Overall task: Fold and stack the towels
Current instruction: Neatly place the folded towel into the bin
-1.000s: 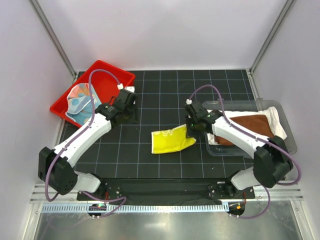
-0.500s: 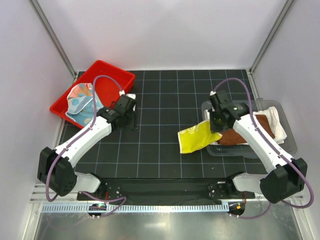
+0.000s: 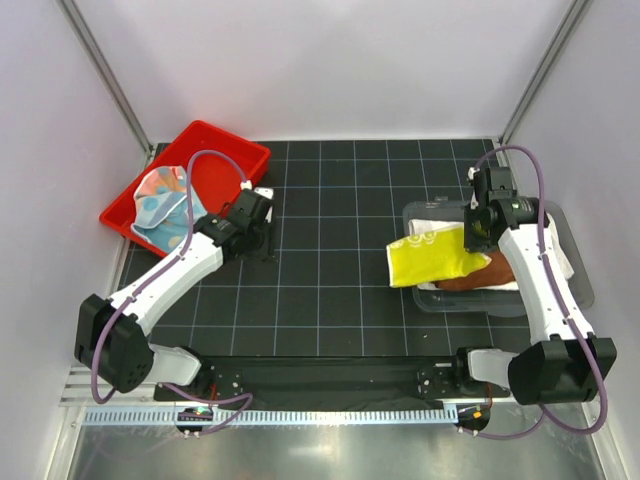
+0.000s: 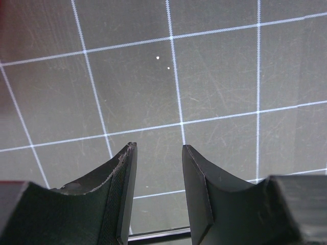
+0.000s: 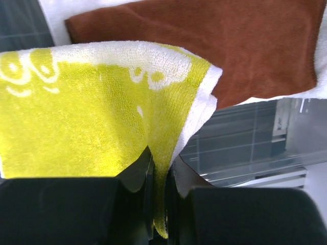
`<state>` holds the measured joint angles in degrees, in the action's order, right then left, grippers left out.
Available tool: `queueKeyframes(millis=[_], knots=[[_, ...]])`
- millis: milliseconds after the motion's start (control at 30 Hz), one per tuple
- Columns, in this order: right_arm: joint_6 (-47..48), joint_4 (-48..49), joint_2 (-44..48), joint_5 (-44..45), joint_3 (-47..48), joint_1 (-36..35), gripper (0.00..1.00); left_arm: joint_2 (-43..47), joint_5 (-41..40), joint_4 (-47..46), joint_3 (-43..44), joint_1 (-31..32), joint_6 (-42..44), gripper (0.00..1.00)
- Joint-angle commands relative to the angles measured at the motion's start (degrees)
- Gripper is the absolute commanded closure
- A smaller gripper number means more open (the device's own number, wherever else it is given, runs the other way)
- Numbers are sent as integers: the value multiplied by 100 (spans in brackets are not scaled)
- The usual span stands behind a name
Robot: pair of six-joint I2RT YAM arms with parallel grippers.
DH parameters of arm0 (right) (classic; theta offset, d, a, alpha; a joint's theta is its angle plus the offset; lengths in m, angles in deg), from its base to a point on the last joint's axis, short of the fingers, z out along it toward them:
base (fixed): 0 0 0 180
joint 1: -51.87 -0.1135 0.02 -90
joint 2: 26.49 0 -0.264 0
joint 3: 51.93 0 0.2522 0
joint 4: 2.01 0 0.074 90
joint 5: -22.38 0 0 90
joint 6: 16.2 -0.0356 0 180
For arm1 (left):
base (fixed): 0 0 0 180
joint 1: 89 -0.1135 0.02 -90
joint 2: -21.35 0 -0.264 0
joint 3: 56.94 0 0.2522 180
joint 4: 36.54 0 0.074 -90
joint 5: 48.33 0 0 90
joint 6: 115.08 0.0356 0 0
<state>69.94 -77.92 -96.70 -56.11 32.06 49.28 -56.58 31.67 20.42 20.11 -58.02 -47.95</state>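
My right gripper [image 3: 478, 228] is shut on the folded yellow-green crocodile towel [image 3: 432, 255] and holds it in the air over the clear bin [image 3: 575, 262]. In the right wrist view the towel [image 5: 92, 112] is pinched between the fingers [image 5: 134, 176], hanging above the brown towel [image 5: 230, 46], which lies on the white towel [image 5: 56, 10]. The brown towel [image 3: 495, 272] and white towel [image 3: 553, 232] lie in the bin. The light-blue multicoloured towel [image 3: 160, 197] lies crumpled in the red tray [image 3: 225, 155]. My left gripper [image 4: 158, 153] is open and empty above the black mat.
The black gridded mat [image 3: 320, 290] covers the table. The red tray stands at the far left, the clear bin at the right. White walls and metal posts close in the workspace.
My right arm has lifted the yellow-green towel off the mat's middle and carried it right, to above the bin. The left arm has barely moved.
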Motion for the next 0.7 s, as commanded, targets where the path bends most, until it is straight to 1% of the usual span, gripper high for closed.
queueKeyframes(millis=[0, 200, 267, 400, 533, 600, 667], knots=[[648, 124, -141, 89, 323, 415, 99, 164, -186, 22, 140, -22, 178, 56], [895, 177, -396, 10, 684, 830, 99, 103, -178, 39, 140, -22, 204, 56], [931, 229, -554, 114, 719, 900, 99, 103, -187, 57, 149, -22, 222, 56], [1053, 221, -879, -8, 877, 1199, 99, 85, -283, 110, 219, -22, 292, 56], [1133, 239, -1020, -122, 922, 1374, 99, 6, -266, 110, 263, -13, 319, 56], [1168, 247, -1187, -254, 939, 1419, 99, -64, -205, 101, 289, -13, 319, 56], [1194, 230, -1433, -193, 1044, 1445, 99, -170, -134, 110, 342, -22, 327, 56]])
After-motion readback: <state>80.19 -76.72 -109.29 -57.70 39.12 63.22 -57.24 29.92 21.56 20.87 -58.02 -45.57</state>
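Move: The right hand still grips the right end of the folded yellow towel, which hangs off to its left. The brown towel it is taken to, on top of the bin's stack, has its middle about 9 cm right, 5 cm ahead and some 12 cm below this hand. The white towel lies just under it, and the bin's left wall is roughly 15 cm left and 5 cm ahead of the hand. From the idle left hand, the brown towel is about 56 cm right and 3 cm ahead. Rightward and somewhat forward, slowing as it goes, the right hand carries the yellow towel about 7 cm farther over the bin, drawing its trailing left end in past the bin's left wall. It stays near level at first, then sinks a couple of centimetres towards the brown towel as the fingers tip slightly steeper, keeping their pinch. ##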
